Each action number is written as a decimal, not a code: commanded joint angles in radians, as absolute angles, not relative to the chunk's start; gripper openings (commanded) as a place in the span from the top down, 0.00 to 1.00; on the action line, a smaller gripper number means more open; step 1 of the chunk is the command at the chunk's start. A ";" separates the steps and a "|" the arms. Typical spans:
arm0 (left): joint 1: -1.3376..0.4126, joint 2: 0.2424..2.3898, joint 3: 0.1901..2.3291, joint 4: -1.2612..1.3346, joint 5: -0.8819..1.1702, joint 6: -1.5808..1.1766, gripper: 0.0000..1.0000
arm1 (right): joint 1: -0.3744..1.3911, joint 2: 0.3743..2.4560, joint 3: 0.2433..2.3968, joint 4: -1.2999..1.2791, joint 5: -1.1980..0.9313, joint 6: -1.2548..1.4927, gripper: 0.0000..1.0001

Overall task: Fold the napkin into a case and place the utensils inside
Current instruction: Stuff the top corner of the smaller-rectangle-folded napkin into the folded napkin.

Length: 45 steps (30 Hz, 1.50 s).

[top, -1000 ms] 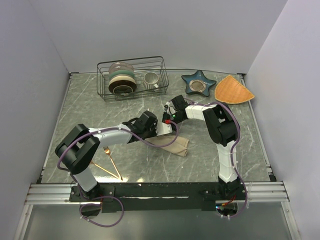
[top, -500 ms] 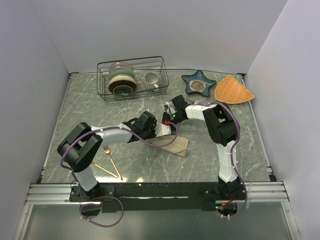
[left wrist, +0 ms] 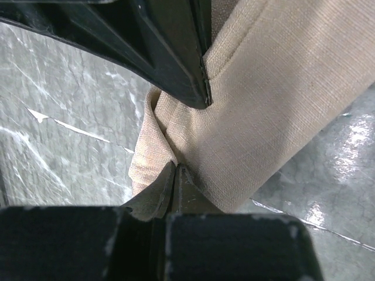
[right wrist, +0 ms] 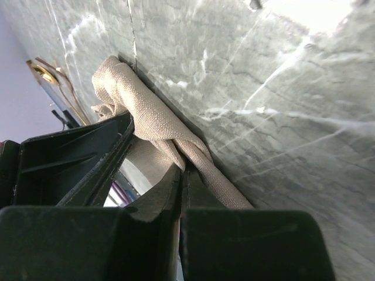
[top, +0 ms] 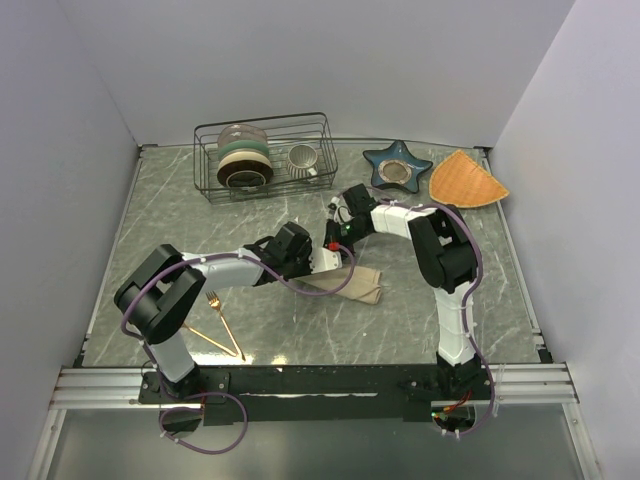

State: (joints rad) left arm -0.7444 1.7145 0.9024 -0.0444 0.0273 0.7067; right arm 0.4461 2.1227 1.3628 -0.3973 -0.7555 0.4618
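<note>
The beige napkin [top: 358, 286] lies folded into a narrow strip mid-table, its left end lifted between the two grippers. My left gripper [top: 322, 262] is shut on a bunched corner of the napkin [left wrist: 263, 105], its tips [left wrist: 176, 168] pinched tight on the cloth. My right gripper [top: 337, 243] is shut on a twisted fold of the napkin [right wrist: 152, 126] just beside it, jaws [right wrist: 183, 168] closed. The gold fork [top: 222, 318] and spoon [top: 212, 340] lie crossed near the left arm's base. No finished case shows.
A wire dish rack [top: 200, 165] with plates and a mug [top: 303, 160] stands at the back. A blue star-shaped dish [top: 397, 167] and an orange wedge mat [top: 465, 180] sit at the back right. The grey marble table [top: 480, 300] has walls on three sides.
The right gripper has drawn slightly back with its fold, and the napkin's right end has shifted a little toward the back. Both grips are unchanged.
</note>
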 commanded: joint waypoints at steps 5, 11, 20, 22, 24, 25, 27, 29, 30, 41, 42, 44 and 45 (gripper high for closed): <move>-0.739 1.752 0.868 -0.110 0.075 0.718 0.99 | 0.410 2.120 1.405 -0.408 -0.621 0.414 1.00; -0.741 1.750 0.884 -0.130 0.081 0.719 0.99 | 0.411 2.256 1.434 -0.417 -0.606 0.423 1.00; -0.744 1.651 0.783 -0.186 0.110 0.709 0.99 | 0.505 2.235 1.310 -0.341 -0.695 0.517 1.00; -0.744 1.606 0.758 -0.196 0.114 0.706 0.99 | 0.540 2.227 1.290 -0.296 -0.725 0.567 1.00; -0.744 1.566 0.727 -0.202 0.110 0.703 0.99 | 0.573 2.223 1.285 -0.276 -0.733 0.586 1.00; -0.744 1.556 0.720 -0.202 0.109 0.701 0.99 | 0.581 2.220 1.282 -0.265 -0.747 0.612 1.00; -0.744 1.528 0.707 -0.198 0.103 0.704 0.98 | 0.597 2.215 1.279 -0.241 -0.762 0.640 1.00; -0.745 1.511 0.710 -0.190 0.083 0.706 0.95 | 0.601 2.214 1.293 -0.241 -0.756 0.646 1.00; -0.744 1.509 0.718 -0.190 0.080 0.704 0.95 | 0.601 2.218 1.299 -0.248 -0.755 0.644 1.00; -0.749 1.488 0.838 -0.245 0.060 0.664 0.98 | 0.600 2.240 1.298 -0.264 -0.716 0.618 1.00; -0.750 1.486 0.836 -0.247 0.064 0.660 0.98 | 0.601 2.241 1.301 -0.267 -0.715 0.617 1.00; -0.755 1.485 0.828 -0.258 0.084 0.655 0.99 | 0.600 2.241 1.305 -0.267 -0.715 0.620 1.00; -0.758 1.486 0.824 -0.261 0.101 0.652 0.99 | 0.598 2.243 1.307 -0.271 -0.715 0.620 1.00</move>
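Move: Both my hands already pinch the napkin close together. The middle of the folded napkin lies about 8 cm right and 3 cm back of my left hand, roughly 1 cm below it. From my right hand it is some 5 cm back and 4 cm right, also just below. Out to the side lie the fork, about 20 cm left and 15 cm back of my left hand, and the spoon, some 25 cm left and 17 cm back of it. I hold still almost at first, my right hand just settling slightly lower, then I drag the pinched napkin back and to the left towards the fork with both hands together, about 6 cm with my left, 7 or 8 with my right, which tilts some 10 degrees. My right keeps its hold while my left eases its pinch a hair, closes again and rises about 1.5 cm. ##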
